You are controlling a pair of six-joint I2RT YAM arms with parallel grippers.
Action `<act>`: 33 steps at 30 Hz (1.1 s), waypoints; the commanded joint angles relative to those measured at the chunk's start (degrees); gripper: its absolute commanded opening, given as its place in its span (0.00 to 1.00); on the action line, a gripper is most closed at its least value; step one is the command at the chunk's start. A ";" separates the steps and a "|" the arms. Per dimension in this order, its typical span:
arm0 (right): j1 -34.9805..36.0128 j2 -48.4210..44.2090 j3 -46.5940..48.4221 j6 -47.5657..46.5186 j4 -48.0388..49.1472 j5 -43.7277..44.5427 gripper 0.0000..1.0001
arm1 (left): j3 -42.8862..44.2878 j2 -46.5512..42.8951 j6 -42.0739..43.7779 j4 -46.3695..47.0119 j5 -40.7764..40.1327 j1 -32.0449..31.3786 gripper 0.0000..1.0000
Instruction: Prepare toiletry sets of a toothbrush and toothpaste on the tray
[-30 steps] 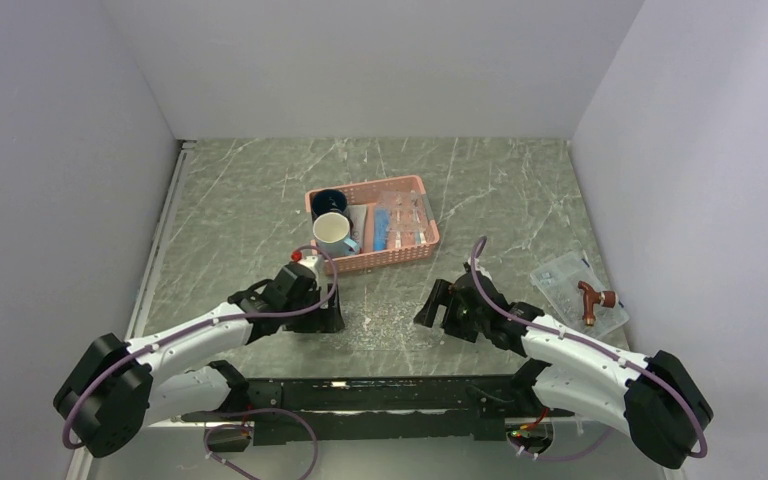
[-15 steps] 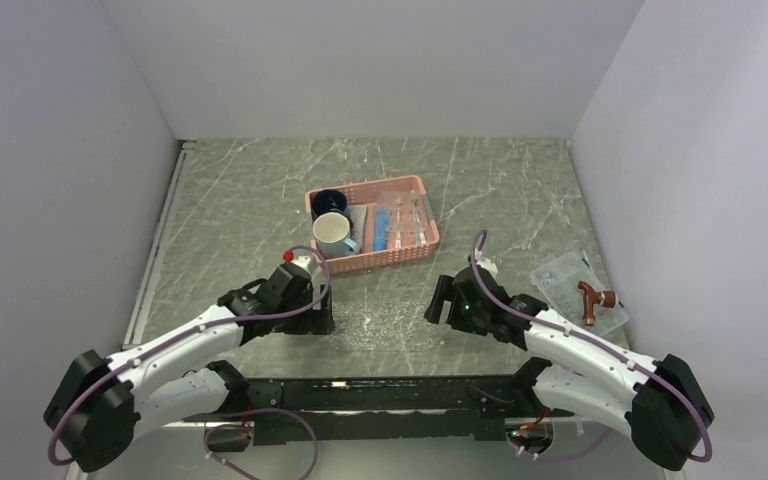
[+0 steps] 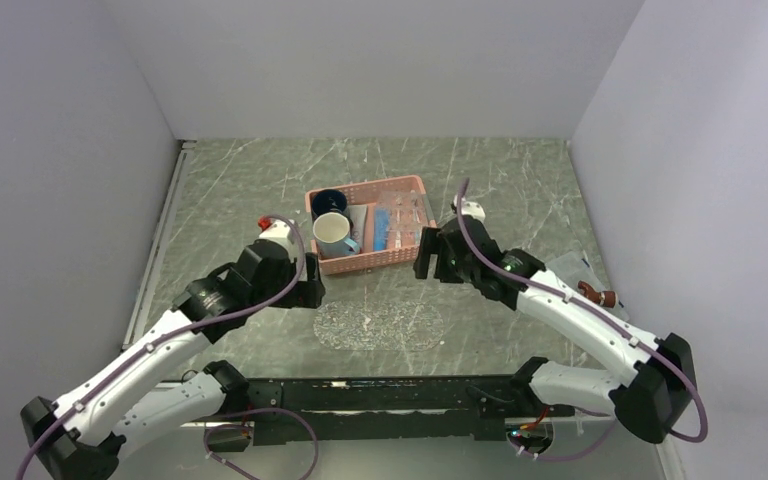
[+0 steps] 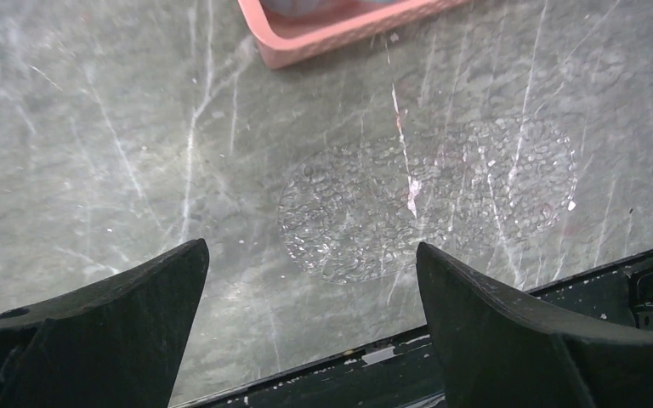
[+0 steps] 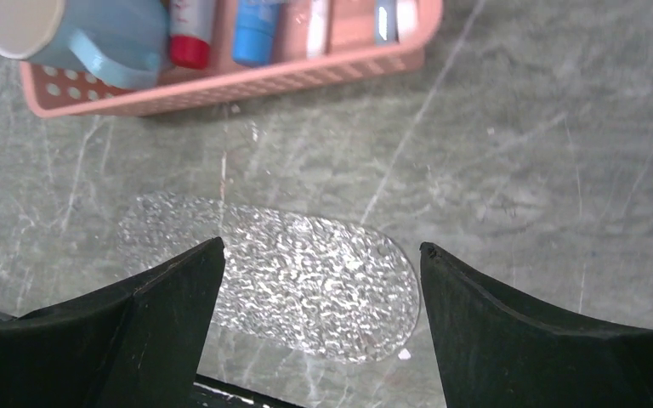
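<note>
The tray [image 3: 378,325], a clear, glittery oval, lies flat near the front edge with nothing on it; it also shows in the left wrist view [image 4: 429,200] and the right wrist view [image 5: 306,280]. The toothpaste tubes lie in the pink basket [image 3: 415,252]: a blue one [image 5: 255,25] and a white one with a red end [image 5: 190,44]. Thin white toothbrush shapes [image 3: 410,222] lie at the basket's right end, hard to make out. My left gripper [image 3: 308,292] [image 4: 310,246] hovers open, left of the tray. My right gripper [image 3: 426,262] [image 5: 322,245] is open by the basket's right front corner.
A dark mug [image 3: 328,203] and a light blue mug [image 3: 332,235] sit in the basket's left half. A clear box with a brown piece [image 3: 588,292] lies at the right, partly behind my right arm. Walls close in on three sides.
Both arms have drawn back from the tray and up toward the basket, the left one to the left, the right one to the basket's right corner. The tray now lies uncovered.
</note>
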 commanded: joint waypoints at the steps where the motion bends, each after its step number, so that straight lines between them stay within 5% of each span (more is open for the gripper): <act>1: -0.14 3.95 8.60 -6.40 -1.24 1.33 0.86 | 5.70 -3.75 2.99 -5.63 -5.12 -0.12 0.99; 8: -0.31 13.34 19.83 -13.72 -1.36 2.22 0.84 | 10.39 -11.23 5.33 -9.36 -9.32 -0.07 0.99; 18: -5.92 25.89 32.66 -16.64 -0.76 -5.26 0.58 | 9.43 -23.68 9.31 -11.02 -8.31 -0.08 0.99; 33: -10.22 36.89 36.10 -14.40 2.57 -11.10 0.49 | 1.65 -41.81 10.81 -7.14 -3.46 -0.16 0.99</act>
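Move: The clear ribbed case, lying on the toothpaste in the pink basket, is about 18 cm ahead of my right hand, 7 cm to its left and 9 cm below it. Beside it in the basket, the blue toothpaste lies some 4 cm to its left, and the light-blue mug stands about 14 cm to its left and 6 cm nearer me. From my left hand, the case is roughly 22 cm ahead, 18 cm to the right and 10 cm down. I carry my empty right hand forward about 14 cm and 5 cm left, up in an arc and then straight down again over the basket's near side towards the clear case, narrowing my wide-open fingers to about half. Meanwhile my left hand, still wide open, pulls away from the laid-out tray, up some 11 cm, then left and back, tipping its fingers up about 30 degrees. ##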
